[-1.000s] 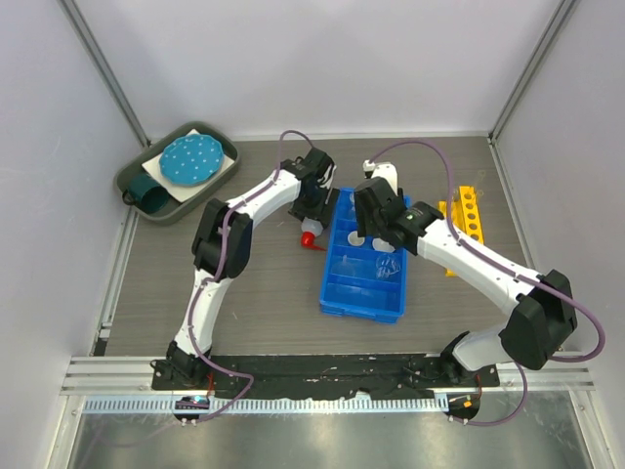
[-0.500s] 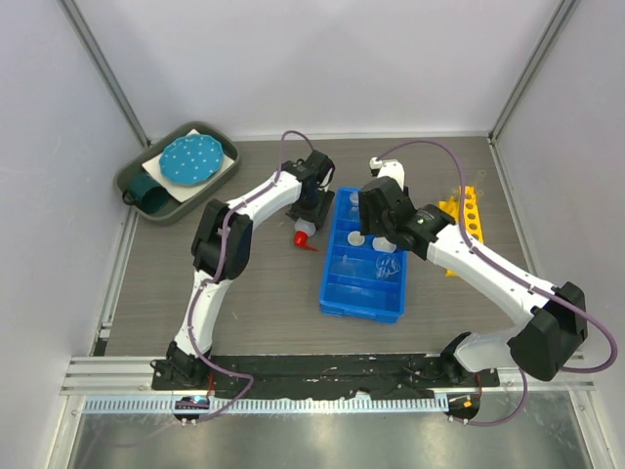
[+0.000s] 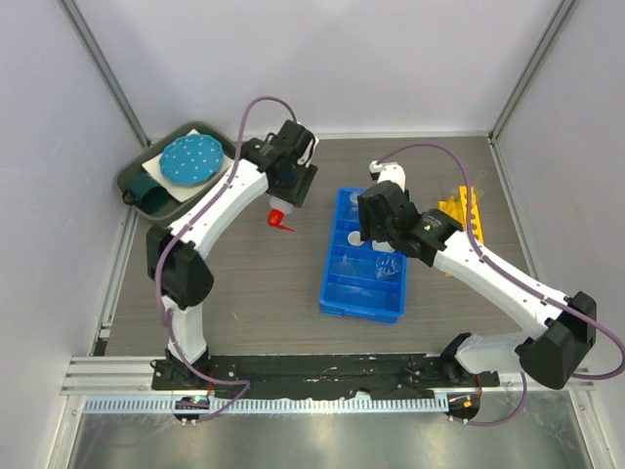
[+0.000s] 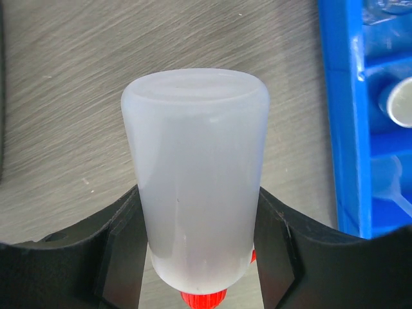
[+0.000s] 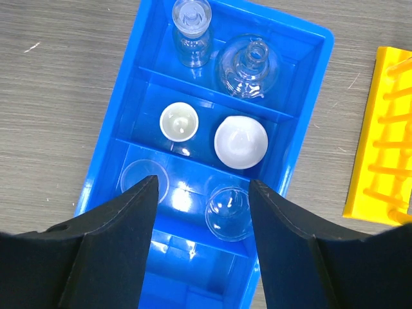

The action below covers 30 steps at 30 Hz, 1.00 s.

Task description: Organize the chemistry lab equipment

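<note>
My left gripper (image 3: 284,200) is shut on the translucent red-capped bottle (image 3: 279,214), held above the table to the left of the blue divided bin (image 3: 328,266). In the left wrist view the bottle (image 4: 196,174) fills the space between both fingers (image 4: 122,244), red cap away from the camera. My right gripper (image 5: 203,206) hangs open and empty over the bin (image 5: 119,116). Below it stand two clear flasks (image 5: 192,32), a small white dish (image 5: 179,121), a larger white dish (image 5: 241,141) and a clear beaker (image 5: 228,212).
A yellow holed rack (image 3: 461,220) lies right of the bin, close to the right arm. A dark green tray (image 3: 146,200) with a teal dotted disc (image 3: 190,159) sits at the back left. Grey walls enclose the table on three sides.
My left gripper closed on the bottle beside the bin, then carried it up and to the left. The right gripper stayed open over the bin and barely shifted.
</note>
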Each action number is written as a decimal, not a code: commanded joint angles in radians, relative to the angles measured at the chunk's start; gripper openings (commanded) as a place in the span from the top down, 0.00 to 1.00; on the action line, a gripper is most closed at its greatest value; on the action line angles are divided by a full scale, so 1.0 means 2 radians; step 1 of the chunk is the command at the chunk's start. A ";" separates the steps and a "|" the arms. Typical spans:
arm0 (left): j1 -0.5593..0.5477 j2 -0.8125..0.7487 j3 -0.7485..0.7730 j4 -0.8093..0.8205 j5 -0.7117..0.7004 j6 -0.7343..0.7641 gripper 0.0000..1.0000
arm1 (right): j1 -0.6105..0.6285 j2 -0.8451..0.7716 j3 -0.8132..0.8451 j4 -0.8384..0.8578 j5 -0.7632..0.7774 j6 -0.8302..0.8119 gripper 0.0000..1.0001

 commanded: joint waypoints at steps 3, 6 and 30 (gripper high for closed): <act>-0.028 -0.113 -0.032 -0.021 0.044 0.042 0.51 | 0.006 -0.032 0.037 -0.020 -0.002 0.011 0.37; -0.062 -0.153 -0.059 -0.008 0.074 0.070 0.48 | 0.005 -0.046 0.042 -0.037 -0.007 0.011 0.37; -0.212 -0.081 -0.058 0.019 0.189 0.229 0.37 | 0.006 -0.242 0.100 -0.277 0.012 0.070 0.37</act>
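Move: Behind and to the right of the left hand, which already holds the red-capped wash bottle, lies the blue tray's empty front compartment: about 18 cm back, 17 cm right and 15 cm below. The tray's beaker sits some 11 cm back and 23 cm right of that hand, the funnel 11 cm back and 14 cm right, both equally low. From the right hand the compartment is roughly 8 cm back, 6 cm left and 18 cm down. Swinging back about 18 cm and right some 12 cm, the left hand carries the wash bottle towards the tray's front compartment, first climbing about 8 cm, then sinking most of that, turning some 50 degrees clockwise with its grip kept. The empty right hand backs off, going back, up and right away from the tray with its fingers still open. ##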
